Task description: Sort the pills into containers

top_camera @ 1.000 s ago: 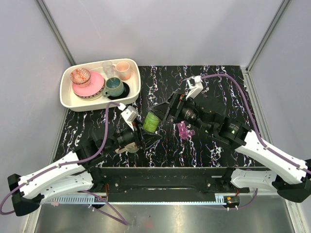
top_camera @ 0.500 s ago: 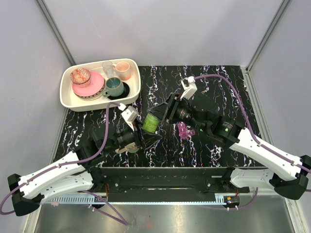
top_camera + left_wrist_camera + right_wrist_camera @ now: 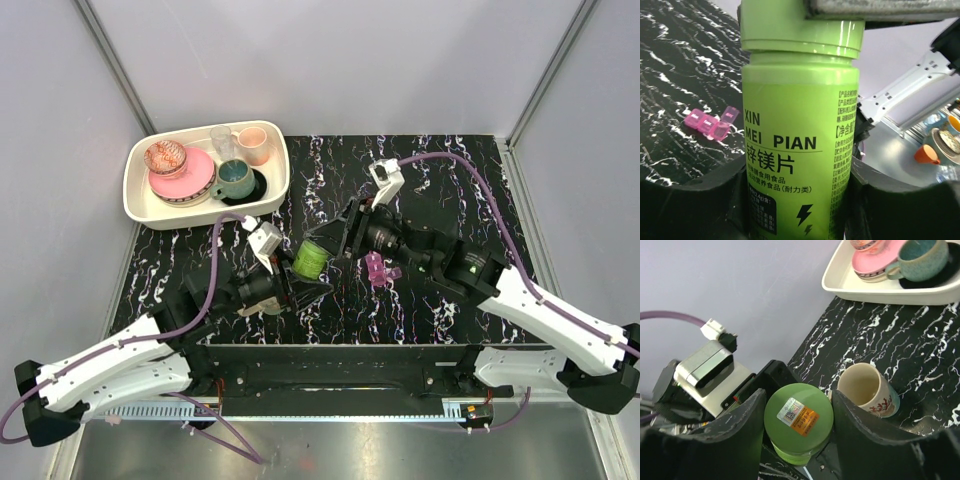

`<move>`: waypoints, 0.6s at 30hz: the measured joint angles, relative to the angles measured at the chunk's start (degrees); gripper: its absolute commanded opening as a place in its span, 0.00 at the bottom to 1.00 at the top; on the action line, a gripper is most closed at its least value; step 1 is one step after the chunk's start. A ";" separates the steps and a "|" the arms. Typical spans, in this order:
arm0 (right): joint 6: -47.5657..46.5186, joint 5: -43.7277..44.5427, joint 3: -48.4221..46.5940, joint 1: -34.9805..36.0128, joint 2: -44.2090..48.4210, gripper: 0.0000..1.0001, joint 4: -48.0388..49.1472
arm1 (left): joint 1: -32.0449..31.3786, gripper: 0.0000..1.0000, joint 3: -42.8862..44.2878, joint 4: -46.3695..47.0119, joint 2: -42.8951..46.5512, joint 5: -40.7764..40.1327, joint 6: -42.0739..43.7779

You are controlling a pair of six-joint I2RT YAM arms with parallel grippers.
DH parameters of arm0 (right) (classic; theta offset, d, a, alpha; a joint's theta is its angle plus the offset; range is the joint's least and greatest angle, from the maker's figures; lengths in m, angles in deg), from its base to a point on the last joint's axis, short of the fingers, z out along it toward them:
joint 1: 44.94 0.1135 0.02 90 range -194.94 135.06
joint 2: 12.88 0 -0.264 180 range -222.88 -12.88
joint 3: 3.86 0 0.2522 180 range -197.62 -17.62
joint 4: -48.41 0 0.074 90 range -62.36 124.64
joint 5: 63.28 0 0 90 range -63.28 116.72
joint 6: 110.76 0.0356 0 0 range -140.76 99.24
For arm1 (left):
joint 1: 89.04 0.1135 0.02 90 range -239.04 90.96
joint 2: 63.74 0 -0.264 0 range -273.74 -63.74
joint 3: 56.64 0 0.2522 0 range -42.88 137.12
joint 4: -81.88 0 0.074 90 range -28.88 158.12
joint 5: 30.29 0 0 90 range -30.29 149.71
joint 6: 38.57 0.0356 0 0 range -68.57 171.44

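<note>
The lime-green bottle (image 3: 310,258) is held off the table, tilted, between both arms. My left gripper (image 3: 297,275) is shut on its body (image 3: 800,125), with the label facing the camera. My right gripper (image 3: 798,412) is shut on the darker green cap (image 3: 799,415), one finger against each side. The magenta-purple pill box (image 3: 378,268) lies on the black tabletop just right of the bottle, also seen as the pill box (image 3: 712,122) with one lid raised. No pills are in view.
A beige mug (image 3: 867,390) stands on the table right beside the bottle. A cream tray (image 3: 180,222) at the back left holds pink and teal cups, a plate and a glass. Grey walls close the table on three sides.
My right gripper slid left onto the bottle's cap and closed from wide open to gripping it. The left gripper kept its hold; the bottle shifted slightly.
</note>
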 measured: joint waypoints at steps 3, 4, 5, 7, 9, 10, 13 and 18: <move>-3.10 -3.34 0.04 0.02 1.36 0.00 0.42 | -0.15 0.00 -1.25 3.13 0.87 2.99 -0.35; -4.22 -4.85 0.13 0.02 1.97 0.00 0.83 | -0.15 0.00 -1.60 4.09 1.11 4.04 -0.42; -5.18 -6.40 0.31 0.04 2.60 0.00 1.40 | -0.24 0.00 -2.01 5.51 1.44 5.29 -0.50; -6.84 -9.73 0.87 0.09 3.85 0.00 2.75 | -0.35 0.00 -2.82 8.33 2.01 8.57 -0.63; -8.04 -13.14 1.27 0.13 4.87 0.00 3.91 | -0.44 0.00 -3.26 10.49 2.25 11.63 -0.68; -8.70 -14.97 1.46 0.13 5.29 0.00 4.74 | -0.46 0.00 -3.28 11.45 2.25 13.14 -0.74; -9.64 -19.76 1.77 0.11 5.99 0.00 7.80 | -0.46 0.00 -3.41 14.08 2.25 17.38 -0.94; -10.01 -25.46 1.88 0.11 6.51 0.00 12.37 | -0.44 0.00 -3.41 16.79 2.19 22.71 -1.09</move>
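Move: Between the two hands, the green bottle's lid is already pinched by the right fingers, while the left hand grips the bottle below; the lid lies about 4 cm ahead of the left hand, 2 cm to its right and 7 cm above. Down on the table, the mug stands some 7 cm ahead and 13 cm to the left of the left hand, about 25 cm below, and the pink pill box about 17 cm ahead and 16 cm to the right, some 29 cm below. Drawing back towards the bases and rising together, both arms carry the bottle, the right travelling about 11 cm in all and the left a little less. The right keeps its pinch on the lid and climbs slightly more, pulling the lid up from the neck while it swings some 25 degrees counter-clockwise and tips its fingers up; the left keeps its hold, turning about as far clockwise with its fingers also tipping up. ##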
